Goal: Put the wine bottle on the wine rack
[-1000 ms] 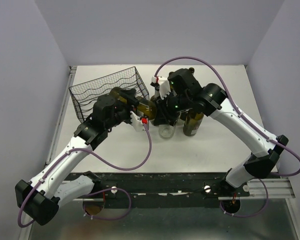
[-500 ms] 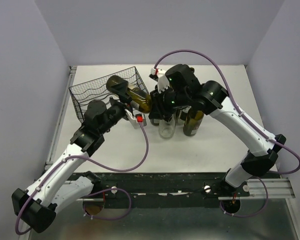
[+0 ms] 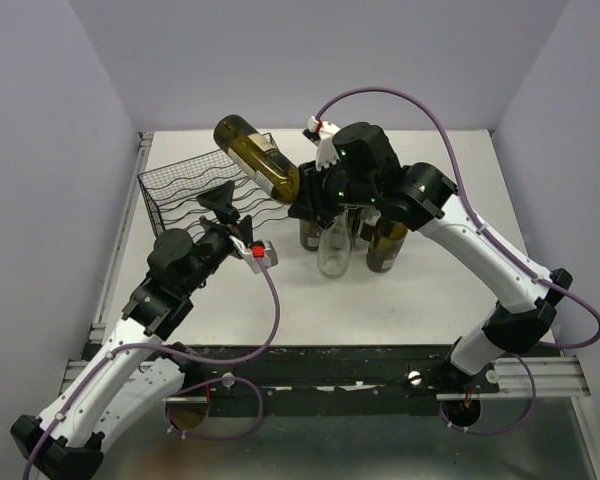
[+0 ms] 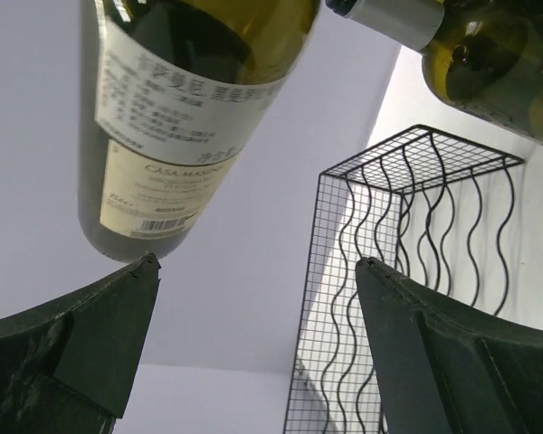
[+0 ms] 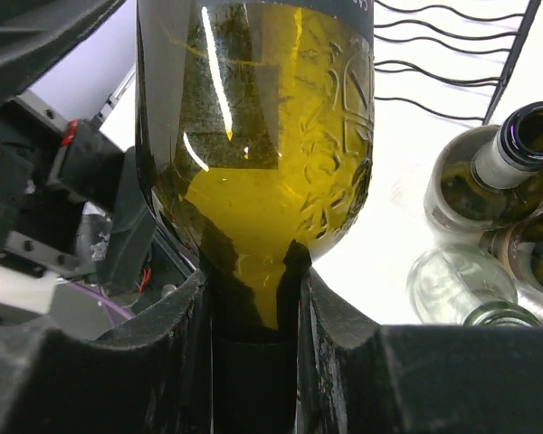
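Note:
The wine bottle (image 3: 255, 156) is green glass with a pale label, tilted in the air with its base toward the back left over the wine rack's right end. My right gripper (image 3: 306, 203) is shut on its neck; in the right wrist view the fingers (image 5: 176, 316) press both sides of the neck below the bottle (image 5: 262, 127). The wine rack (image 3: 185, 190) is a black wire basket with wavy rows at the back left. My left gripper (image 3: 228, 206) stands open and empty, below the bottle (image 4: 190, 108) and beside the wine rack (image 4: 407, 271), touching neither.
Several upright bottles stand under my right arm, both dark and clear. Grey walls close in the table on three sides. The left arm's wrist (image 5: 63, 181) is close to the held bottle.
My left gripper opened, let go of the bottle and drew back toward the near left. My right gripper raised the bottle and swung its base back and left over the rack.

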Tool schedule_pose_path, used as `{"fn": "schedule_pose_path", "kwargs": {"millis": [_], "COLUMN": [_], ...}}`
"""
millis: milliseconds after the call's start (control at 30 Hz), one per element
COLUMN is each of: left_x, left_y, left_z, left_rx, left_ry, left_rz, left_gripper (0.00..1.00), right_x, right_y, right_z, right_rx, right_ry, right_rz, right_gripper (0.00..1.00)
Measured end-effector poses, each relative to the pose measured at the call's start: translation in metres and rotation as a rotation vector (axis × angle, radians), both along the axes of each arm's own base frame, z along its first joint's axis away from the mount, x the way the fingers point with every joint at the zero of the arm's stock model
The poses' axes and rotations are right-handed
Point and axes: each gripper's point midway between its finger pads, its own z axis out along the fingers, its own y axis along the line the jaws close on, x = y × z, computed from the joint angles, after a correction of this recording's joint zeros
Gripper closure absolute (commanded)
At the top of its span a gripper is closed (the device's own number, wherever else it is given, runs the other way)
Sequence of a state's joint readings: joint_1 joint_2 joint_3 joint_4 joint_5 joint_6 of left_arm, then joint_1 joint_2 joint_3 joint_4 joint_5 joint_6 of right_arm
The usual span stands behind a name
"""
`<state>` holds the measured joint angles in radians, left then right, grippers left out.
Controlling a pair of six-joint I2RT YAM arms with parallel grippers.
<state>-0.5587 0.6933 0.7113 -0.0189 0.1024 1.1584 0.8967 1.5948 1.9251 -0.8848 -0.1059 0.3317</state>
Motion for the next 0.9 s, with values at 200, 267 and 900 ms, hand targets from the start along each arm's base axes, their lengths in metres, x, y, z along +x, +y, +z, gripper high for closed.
{"fn": "schedule_pose_path", "kwargs": {"millis": [200, 267, 900], "left_x": [-0.027, -0.040, -0.121], "left_y": [0.009, 0.012, 0.048], "left_z": [0.029, 0.056, 0.151], "left_rx": [-0.165, -0.259, -0.936], "left_ry": [0.132, 0.152, 0.320], "left_rz": [-0.014, -0.032, -0.131], "left_gripper": [0.01, 0.01, 0.01], "right_x": [-0.001, -0.003, -0.095], "right_y": [-0.001, -0.004, 0.067], "right_z": [-0.032, -0.051, -0.177], "right_rx": [-0.047, -0.085, -0.289], "right_ry": [0.039, 0.069, 0.120], "right_rz": [0.000, 0.002, 0.207], "right_gripper": [0.99, 0.99, 0.99]}}
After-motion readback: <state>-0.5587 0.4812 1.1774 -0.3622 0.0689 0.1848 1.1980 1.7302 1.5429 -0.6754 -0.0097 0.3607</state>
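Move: Some 20 cm ahead of the right hand, 23 cm to its left and 30 cm below lies the middle of the wine rack; this hand already holds the wine bottle by its neck, base pointing out forward and left. A dark bottle stands about 8 cm ahead, level sideways, its middle 20 cm down. The clear bottle is about level fore and aft, 6 cm to the right, as low. From the empty left hand, the rack's middle is roughly 17 cm ahead, 10 cm left, 28 cm down. Lowering the wine bottle by its neck, the right hand sinks some 18 cm towards the near side of the wine rack, first nearly straight down, then also back and left, tipping the bottle's base about 20 degrees lower; its grip stays shut. The left hand, still open and empty, clears out up, back and somewhat left, rolling strongly left side down. ##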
